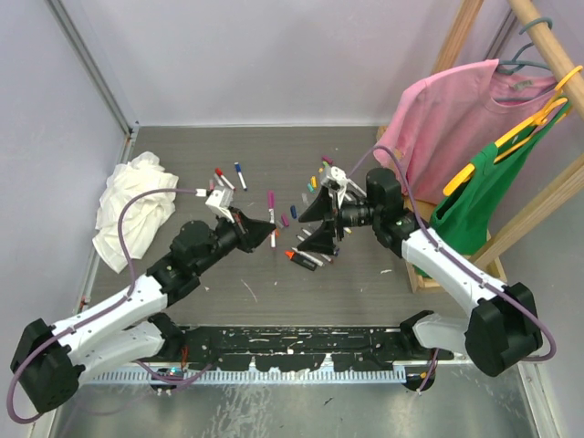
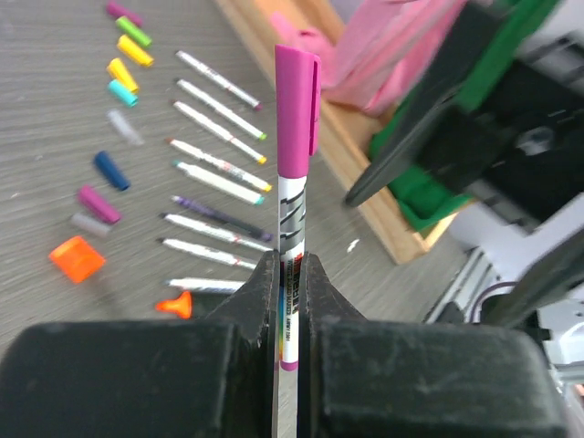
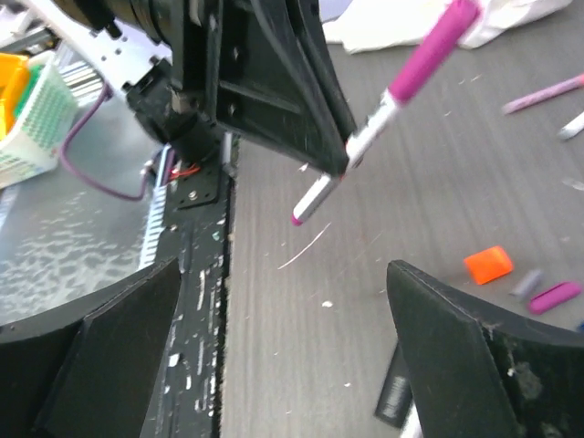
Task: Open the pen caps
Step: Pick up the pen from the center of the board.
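Observation:
My left gripper (image 2: 289, 301) is shut on the white barrel of a marker pen (image 2: 291, 228), low on its length. The pen points up and away, and its magenta pen cap (image 2: 297, 109) is on its far end. From the right wrist, the same pen (image 3: 365, 137) slants across the top with its cap (image 3: 429, 55) at the upper right. My right gripper (image 3: 292, 365) is open wide, with only table between its fingers. From above, the left gripper (image 1: 266, 235) and right gripper (image 1: 315, 226) face each other at mid-table. Several loose pen caps (image 2: 111, 171) lie beside uncapped pens (image 2: 219, 155).
A white rag (image 1: 132, 210) lies at the left of the table. Two capped pens (image 1: 239, 173) rest near the back, and a pink-capped pen (image 1: 271, 199) is in my left gripper. A wooden rack (image 1: 461, 46) with a pink shirt (image 1: 456, 119) and a green garment (image 1: 484, 192) stands at the right.

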Robot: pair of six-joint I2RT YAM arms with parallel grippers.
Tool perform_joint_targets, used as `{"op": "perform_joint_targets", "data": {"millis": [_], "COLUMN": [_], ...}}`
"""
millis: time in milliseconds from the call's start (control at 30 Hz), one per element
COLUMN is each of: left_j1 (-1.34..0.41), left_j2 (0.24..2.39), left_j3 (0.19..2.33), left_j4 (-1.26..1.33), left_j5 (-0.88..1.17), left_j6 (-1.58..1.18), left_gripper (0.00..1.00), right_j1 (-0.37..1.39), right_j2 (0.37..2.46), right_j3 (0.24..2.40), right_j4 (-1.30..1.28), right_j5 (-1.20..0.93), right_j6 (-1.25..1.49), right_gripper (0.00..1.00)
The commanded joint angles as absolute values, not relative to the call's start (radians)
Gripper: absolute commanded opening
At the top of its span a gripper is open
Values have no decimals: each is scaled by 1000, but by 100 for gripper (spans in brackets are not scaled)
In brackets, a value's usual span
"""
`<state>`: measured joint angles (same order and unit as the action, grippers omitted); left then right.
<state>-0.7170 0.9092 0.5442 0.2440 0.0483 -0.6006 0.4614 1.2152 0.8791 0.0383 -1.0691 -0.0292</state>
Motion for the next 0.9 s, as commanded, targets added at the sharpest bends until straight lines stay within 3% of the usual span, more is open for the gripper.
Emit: {"op": "perform_joint_targets", "data": {"millis": [0,167,433,867], "left_j1": [-811,-922,-1023,-1082], "left_j2": [874,904,970,1054], "left_j3": [492,437,417,434], "left_j4": [575,716,880,945], "left_j5": [-82,-219,-355,-430], "left_j6": [-649,-647,-629,-617], "left_gripper": [0,0,0,0], "right_j1": [447,452,494,515], "right_j2": [1181,1198,1233,1234], "right_j3": [763,783,719,693], "right_j4": [367,233,391,489], "right_j5": [-1241,-1193,-1069,-1042], "right_j6": [186,61,213,310], "right_gripper": [100,96,78,32]}}
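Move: The left hand already grips the pen, whose middle is some 2 cm ahead of its fingertips; the right hand's open fingers, where the pen is taken, stand about 8 cm to its right and nearly level. From the right hand the pen's middle lies about 8 cm left, 2 cm ahead and 2 cm lower. On the table some 21 cm below the right hand, the orange cap is 6 cm ahead and 10 cm left, the black marker 5 cm back and straight under sideways. Still pinching the magenta-capped pen by the barrel, the left hand carries it about 5 cm right, 4 cm up and 3 cm back, its left side rolling down and its fingers tipping up, some 20 degrees in all, to bring the pen's uncapped end to the right hand. The wide-open right hand first drops back and down about 2.5 cm each, then eases nearly 2 cm left, closing to roughly a third open around that tail end, which it isn't yet clearly gripping. ##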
